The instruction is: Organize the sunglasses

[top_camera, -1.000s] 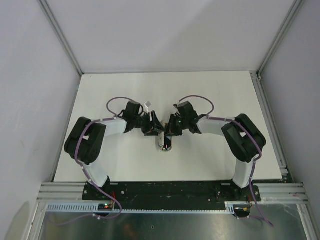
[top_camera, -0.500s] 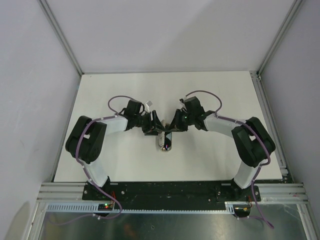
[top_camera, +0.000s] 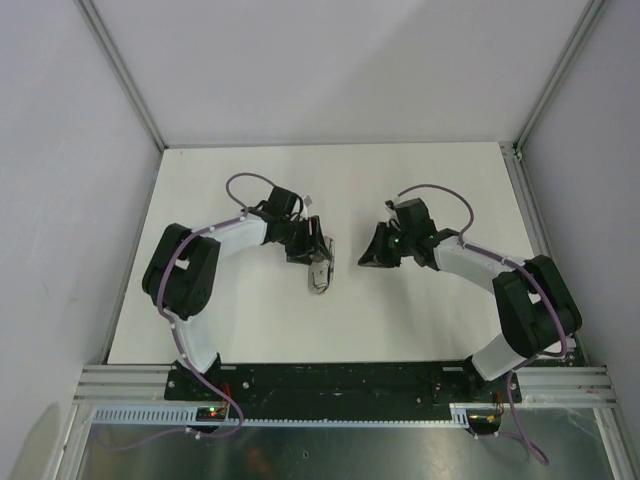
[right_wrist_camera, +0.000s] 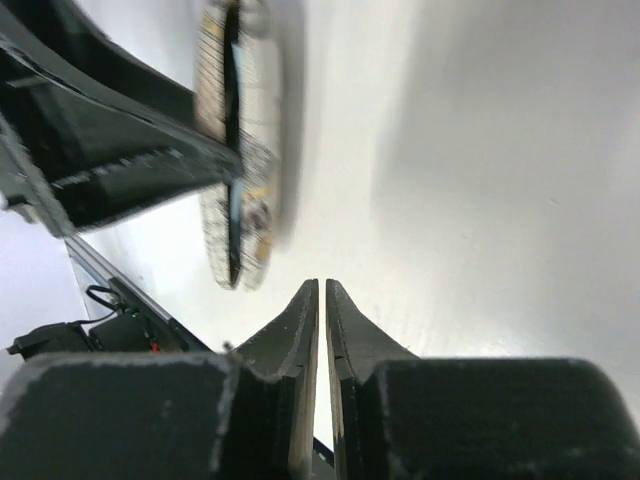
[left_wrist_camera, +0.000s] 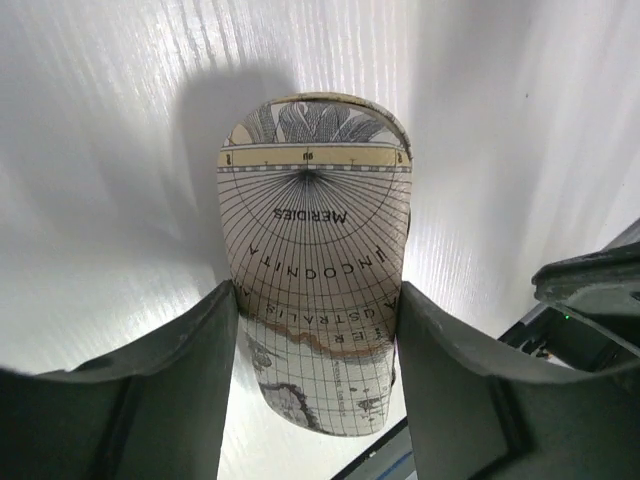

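A beige-grey oval case [left_wrist_camera: 315, 210] printed with an old map is gripped across its width by my left gripper [left_wrist_camera: 317, 292]. In the top view the case [top_camera: 321, 274] sits low over the white table [top_camera: 450, 190], under my left gripper [top_camera: 317, 258]. The case looks closed. Its edge with a dark seam shows in the right wrist view [right_wrist_camera: 236, 215]. My right gripper [top_camera: 365, 260] is shut and empty, a short way to the right of the case; its fingertips [right_wrist_camera: 305, 300] nearly touch each other. The sunglasses are out of view.
Grey walls and aluminium rails [top_camera: 540, 220] border the table on three sides. The black base bar [top_camera: 330, 380] runs along the near edge. The left arm's finger [right_wrist_camera: 120, 170] shows in the right wrist view.
My right gripper has pulled away to the right from the case. My left arm has shifted a little, still holding the case, which now sits slightly left.
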### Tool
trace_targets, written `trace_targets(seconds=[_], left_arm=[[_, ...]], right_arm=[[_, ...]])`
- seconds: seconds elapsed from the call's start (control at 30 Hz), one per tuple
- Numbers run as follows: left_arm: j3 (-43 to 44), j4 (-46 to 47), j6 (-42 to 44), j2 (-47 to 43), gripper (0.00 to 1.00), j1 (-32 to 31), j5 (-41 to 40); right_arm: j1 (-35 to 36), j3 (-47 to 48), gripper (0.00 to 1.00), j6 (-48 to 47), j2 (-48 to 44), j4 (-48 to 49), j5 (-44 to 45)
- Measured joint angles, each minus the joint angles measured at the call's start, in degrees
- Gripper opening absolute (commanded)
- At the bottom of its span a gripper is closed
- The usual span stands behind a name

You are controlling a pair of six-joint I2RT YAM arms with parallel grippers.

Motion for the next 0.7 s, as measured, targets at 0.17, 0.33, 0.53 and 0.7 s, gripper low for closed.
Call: trace_targets(seconds=[0.17, 0.33, 0.53, 0.7], left_arm=[[4.92, -5.79, 0.48, 1.44, 0.48, -3.04, -8.5], [10.14, -11.3, 1.14, 3.41, 0.71, -7.39, -17.81], [11.32, -13.16, 2.58, 5.31, 0.99, -9.4, -23.45], [14.84, -14.95, 3.74, 4.85, 1.0, -9.9, -25.03]], right_arm=[[-2.89, -4.09, 0.11, -1.11, -1.97, -1.46, 0.11], [-4.57, -5.9, 0.11, -2.12, -3.85, -2.21, 0.09], [-4.94, -6.43, 0.12, -2.97, -5.57, -2.29, 0.07], [-5.14, -6.78, 0.13, -3.82, -5.68, -2.49, 0.07]])
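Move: The glasses case is already gripped in the left fingers, tilted on its side, with its middle about 1 cm back of and 1 cm below that hand. The table spot it is going to lies right under it, about 1 cm back and 4 cm down. The right gripper, empty, is some 9 cm to the left hand's right, level and about 4 cm higher. From the right hand the case lies roughly 9 cm left, 1 cm back and 5 cm below. Rolled flatter onto the table, the glasses case stays in the left grip while that hand swings some 20 degrees to point more steeply down and eases about 1 cm forward and slightly lower. The left fingers then spread wide, let go of its long sides and rise a little. The empty right hand backs off about 4.5 cm to its right, fingers still nearly shut. ##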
